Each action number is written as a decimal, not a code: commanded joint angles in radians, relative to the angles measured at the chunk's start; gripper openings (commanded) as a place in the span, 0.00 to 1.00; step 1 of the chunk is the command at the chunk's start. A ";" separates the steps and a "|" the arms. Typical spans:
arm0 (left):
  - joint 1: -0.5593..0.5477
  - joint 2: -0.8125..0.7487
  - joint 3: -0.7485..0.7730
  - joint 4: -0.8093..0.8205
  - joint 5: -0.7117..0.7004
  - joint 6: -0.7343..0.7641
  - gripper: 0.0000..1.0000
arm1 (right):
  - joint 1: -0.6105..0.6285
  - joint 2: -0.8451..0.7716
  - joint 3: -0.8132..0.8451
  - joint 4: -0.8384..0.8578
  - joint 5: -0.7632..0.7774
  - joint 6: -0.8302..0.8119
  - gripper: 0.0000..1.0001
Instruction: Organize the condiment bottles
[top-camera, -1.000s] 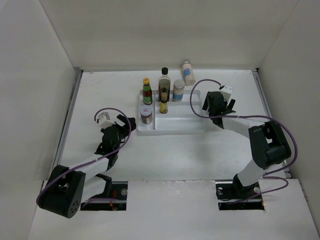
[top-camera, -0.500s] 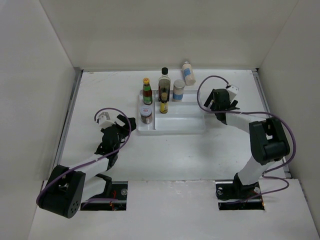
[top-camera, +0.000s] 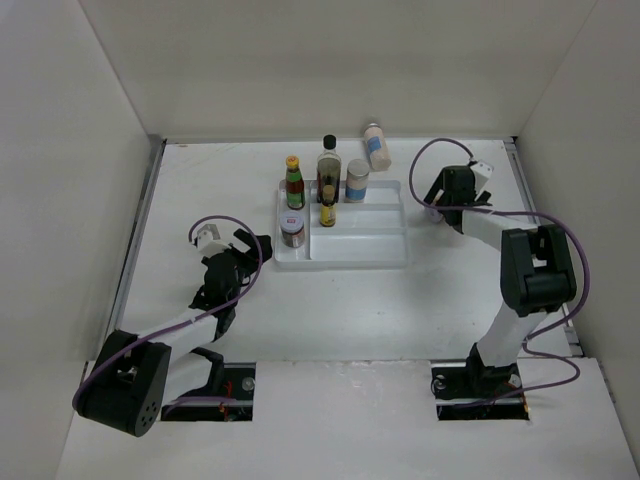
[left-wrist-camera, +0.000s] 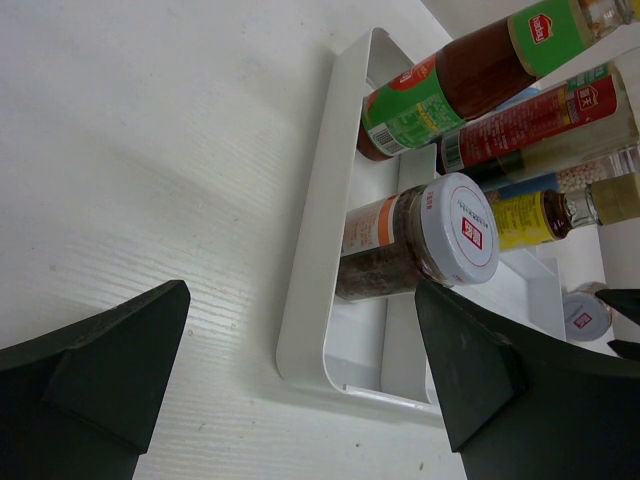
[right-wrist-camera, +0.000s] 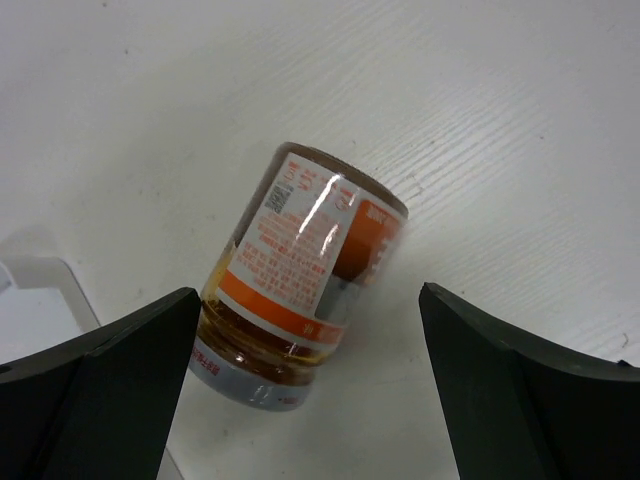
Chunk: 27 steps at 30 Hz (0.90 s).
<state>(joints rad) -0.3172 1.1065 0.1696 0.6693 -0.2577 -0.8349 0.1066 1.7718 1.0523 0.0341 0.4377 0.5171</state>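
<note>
Five condiment bottles stand in the white tray (top-camera: 380, 255): a yellow-capped red sauce bottle (top-camera: 294, 182), a tall black-capped bottle (top-camera: 329, 163), a small yellow-capped bottle (top-camera: 328, 207), a blue-labelled shaker (top-camera: 357, 181) and a short white-capped jar (top-camera: 293, 232). A pale shaker (top-camera: 376, 146) sits behind the tray. My right gripper (top-camera: 443, 190) is open to the tray's right; between its jaws (right-wrist-camera: 310, 292) is an orange-labelled jar (right-wrist-camera: 300, 250), untouched, grey cap towards the camera. My left gripper (top-camera: 252, 243) is open at the tray's left corner (left-wrist-camera: 310, 300), facing the short jar (left-wrist-camera: 420, 245).
White walls enclose the table on the left, back and right. The tray's large right compartment (top-camera: 365, 230) holds nothing. Purple cables loop over both wrists. The arm bases sit at the near edge.
My right gripper has swung from beside the tray's right end towards the back right. The left arm and the bottles in the tray have not moved.
</note>
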 joint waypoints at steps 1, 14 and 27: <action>-0.009 0.003 0.011 0.055 0.002 -0.006 1.00 | 0.008 -0.028 -0.005 -0.026 0.032 -0.064 0.97; -0.036 0.003 0.015 0.056 -0.005 -0.006 1.00 | 0.011 0.003 0.028 -0.088 0.012 -0.115 0.93; -0.023 -0.008 0.008 0.055 -0.005 -0.006 1.00 | -0.002 0.077 0.078 -0.112 -0.024 -0.126 0.61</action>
<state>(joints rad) -0.3473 1.1149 0.1696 0.6697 -0.2584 -0.8356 0.1135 1.8458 1.0897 -0.0822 0.4168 0.3946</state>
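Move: Just under the right hand lies the condiment jar, on its side with its lid towards the robot, its middle about 4 cm below, 1 cm ahead and 1 cm left. The tray's middle is some 23 cm left and 3 cm back of the hand; the lying white shaker is about 16 cm left and 17 cm ahead. From the left hand the jar lies roughly 42 cm right, 15 cm ahead and 6 cm lower. Easing back about 2 cm first, the right hand then sinks some 3 cm over the lying jar, nearly 4 cm down in all, while the fingers tip about 10 degrees more steeply downward. The wide-open fingers straddle the jar's lid end and close by about a third, until the pads meet its sides. ##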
